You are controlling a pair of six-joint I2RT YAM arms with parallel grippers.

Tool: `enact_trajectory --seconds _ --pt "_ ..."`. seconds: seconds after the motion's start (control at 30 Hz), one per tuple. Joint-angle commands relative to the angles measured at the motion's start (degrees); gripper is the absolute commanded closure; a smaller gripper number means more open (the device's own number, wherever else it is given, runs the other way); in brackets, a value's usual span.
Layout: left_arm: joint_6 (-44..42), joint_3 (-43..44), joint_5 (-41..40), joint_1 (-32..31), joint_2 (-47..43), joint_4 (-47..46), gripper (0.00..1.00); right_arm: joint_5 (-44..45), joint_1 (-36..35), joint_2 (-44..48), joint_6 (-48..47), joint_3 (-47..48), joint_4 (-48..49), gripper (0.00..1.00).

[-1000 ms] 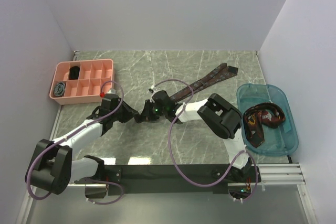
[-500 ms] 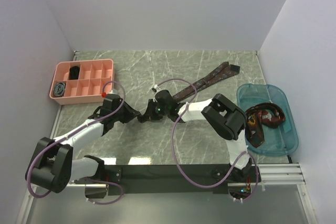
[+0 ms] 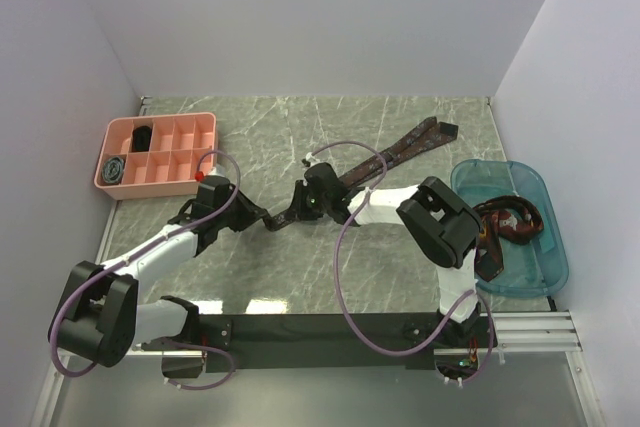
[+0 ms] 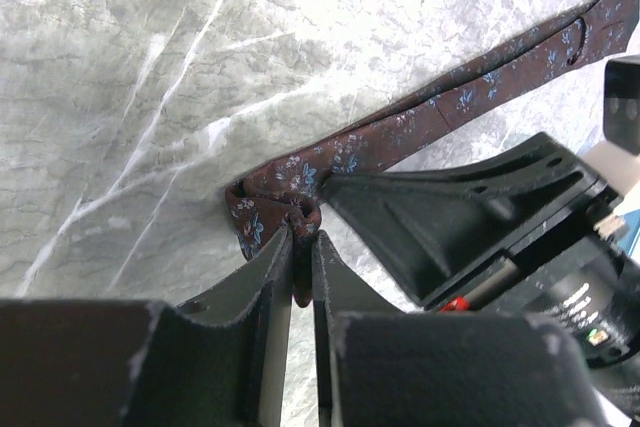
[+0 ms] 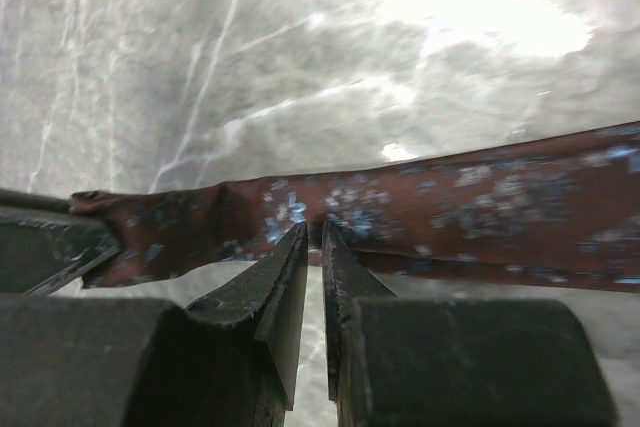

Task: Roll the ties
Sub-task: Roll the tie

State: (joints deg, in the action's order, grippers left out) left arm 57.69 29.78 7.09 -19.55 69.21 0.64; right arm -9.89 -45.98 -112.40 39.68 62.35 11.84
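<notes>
A dark maroon patterned tie [image 3: 400, 150] lies as a long strip running diagonally toward the back right. Its near end [image 4: 262, 209] is folded over, and my left gripper [image 4: 302, 239] is shut on that bunched fold. Just along the strip, my right gripper [image 5: 322, 232] is shut on the near edge of the tie [image 5: 470, 209]. In the top view the two grippers are a little apart with a short piece of the tie between them, the left gripper [image 3: 272, 219] beside the right gripper [image 3: 296, 213]. More ties [image 3: 505, 225] lie loose in the blue bin.
A pink divided tray [image 3: 190, 133] at the back left holds a black coil [image 3: 143, 135] and a grey-blue coil [image 3: 115, 168]. The blue bin [image 3: 535, 187] stands at the right edge. Purple cables [image 3: 345, 247] loop over the table by both arms.
The right gripper has shifted a little to the right and back. The left jaws have closed tighter on the fold.
</notes>
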Motion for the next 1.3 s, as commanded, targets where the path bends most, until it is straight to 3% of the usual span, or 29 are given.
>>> enact_trajectory --seconds 0.0,0.23,0.53,1.0,1.27 --pt "-1.3 2.0 -0.9 -0.3 -0.5 -0.8 0.83 0.9 0.5 1.8 -1.5 1.5 -0.4 0.82" --pt "-2.0 3.0 -0.3 -0.8 1.0 -0.8 0.82 0.4 0.6 0.3 -0.1 0.2 0.3 0.82" --pt "-3.1 6.3 0.6 -3.6 7.2 -1.0 0.77 1.3 0.7 5.2 -2.1 -2.8 1.6 0.81" --pt "-2.0 6.8 -1.6 -5.8 12.3 -4.1 0.63 -0.7 1.3 8.7 -3.6 -7.0 7.9 0.56" --pt "0.8 6.1 -4.4 -6.6 13.4 -6.1 0.58 -2.7 1.4 7.7 -3.7 -7.3 10.0 0.54"
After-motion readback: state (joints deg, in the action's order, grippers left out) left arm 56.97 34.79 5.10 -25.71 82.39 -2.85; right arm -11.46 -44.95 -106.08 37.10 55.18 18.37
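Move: The tie's turned-up end is already pinched in the left fingers; the spot on the tie band where it will be laid is about 4 cm to the right, 1 cm ahead and 5 cm below. From the right hand, low over the band, that spot is 3 cm left and 1 cm back. The crease lies about 2 cm back, 1 cm right of the left hand and 5 cm below; the pink tray is about 15 cm ahead and 25 cm left of it. The tie's end is carried right along the band and laid down on it: the left hand goes about 3.5 cm right, then increasingly down, 3 cm in all, and opens partway, letting go. The right fingers, at first holding the band down beside it, stay nearly still, then part while the hand lifts about 2.5 cm off the tie and eases slightly right. ##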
